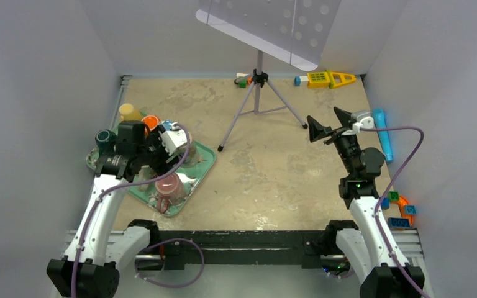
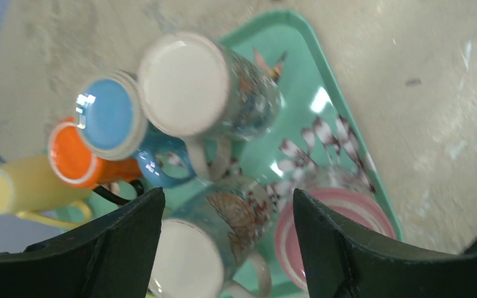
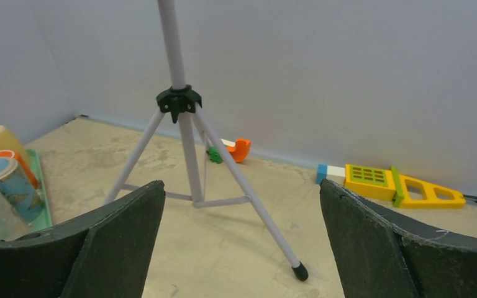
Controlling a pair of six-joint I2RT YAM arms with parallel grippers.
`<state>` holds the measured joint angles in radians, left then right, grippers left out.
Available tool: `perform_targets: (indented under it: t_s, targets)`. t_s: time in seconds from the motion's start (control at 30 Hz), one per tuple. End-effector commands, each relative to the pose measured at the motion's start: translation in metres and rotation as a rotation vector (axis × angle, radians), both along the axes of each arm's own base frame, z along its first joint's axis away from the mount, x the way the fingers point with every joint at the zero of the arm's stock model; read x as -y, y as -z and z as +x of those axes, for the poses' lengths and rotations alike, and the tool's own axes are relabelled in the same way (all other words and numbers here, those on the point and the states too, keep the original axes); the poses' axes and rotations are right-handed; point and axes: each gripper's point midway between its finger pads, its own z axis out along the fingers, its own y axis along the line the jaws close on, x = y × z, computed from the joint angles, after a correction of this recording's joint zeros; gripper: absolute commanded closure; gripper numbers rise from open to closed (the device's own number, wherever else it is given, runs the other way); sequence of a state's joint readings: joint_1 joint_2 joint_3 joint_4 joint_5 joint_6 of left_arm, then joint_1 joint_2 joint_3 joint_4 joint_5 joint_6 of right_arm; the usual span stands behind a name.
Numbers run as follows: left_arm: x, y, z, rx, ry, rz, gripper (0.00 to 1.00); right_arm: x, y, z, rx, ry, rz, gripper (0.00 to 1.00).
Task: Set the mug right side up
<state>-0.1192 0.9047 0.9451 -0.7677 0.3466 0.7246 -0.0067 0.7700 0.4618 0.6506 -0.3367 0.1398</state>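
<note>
Several mugs stand bottom up on a mint-green tray [image 2: 323, 81] at the table's left. A mug with a shell pattern and a white base [image 2: 223, 236] lies between the fingers of my left gripper [image 2: 228, 205], which hangs over the tray. Its jaws are open: the left finger overlaps the mug's base and the right finger stands clear of it. Behind it are a patterned mug with a white base [image 2: 205, 87] and blue [image 2: 107, 115], orange [image 2: 74, 155] and yellow [image 2: 18, 186] ones. A pink mug [image 2: 341, 211] sits to the right. My right gripper [image 1: 330, 123] is open and empty over the table's right side.
A grey tripod stand [image 1: 258, 99] stands at the middle back, one foot [image 3: 298, 271] ahead of my right gripper. Yellow toys [image 1: 326, 79] lie by the back wall. A blue cylinder [image 1: 383, 133] and toy bricks [image 1: 400, 211] lie along the right wall.
</note>
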Motion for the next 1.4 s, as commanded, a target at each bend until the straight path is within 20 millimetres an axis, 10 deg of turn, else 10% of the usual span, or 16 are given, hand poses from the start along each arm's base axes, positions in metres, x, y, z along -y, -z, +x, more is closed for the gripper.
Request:
perform_targets:
  t_s: [0.0,0.53,0.83,1.17,1.37]
  targets:
    - [-0.011,0.021,-0.020,-0.216,0.125,0.088,0.20,-0.016,-0.006,-0.009,0.008,-0.097,-0.004,0.02]
    - [-0.019,0.063,0.067,-0.203,0.106,0.068,0.37,-0.018,-0.011,-0.017,0.051,-0.109,0.011,0.02]
    - [0.011,0.102,0.034,-0.303,0.247,0.098,0.46,-0.018,-0.007,-0.013,0.043,-0.112,0.017,0.02]
    - [0.007,0.116,0.061,-0.302,0.128,0.104,0.54,-0.019,-0.002,-0.007,0.025,-0.119,0.023,0.03]
    - [0.018,0.120,0.059,-0.335,0.144,0.041,0.78,-0.019,-0.001,-0.006,0.018,-0.122,0.024,0.03]
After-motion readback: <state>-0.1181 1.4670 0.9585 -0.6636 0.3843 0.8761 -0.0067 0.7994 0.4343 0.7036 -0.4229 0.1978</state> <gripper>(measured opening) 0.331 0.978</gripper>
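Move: The upturned cream mug lies about 5 cm ahead of the left hand, some 7 cm to its right and about 14 cm below. At roughly the same depth, the pink mug stands 5 cm back and 1 cm left, the second cream mug 2 cm ahead and 8 cm left, and the blue mug 14 cm ahead and 2 cm left. From the right hand the upturned mug is some 39 cm left, 1 cm back and 26 cm below. The left fingers come down beside the upturned cream mug, around its left-pointing handle; whether they touch it can't be seen. The hand sinks about 13 cm and works some 4 cm forward overall, wavering back on the way, while the fingers tip roughly 20 degrees further down and narrow from about three quarters open to a third. ##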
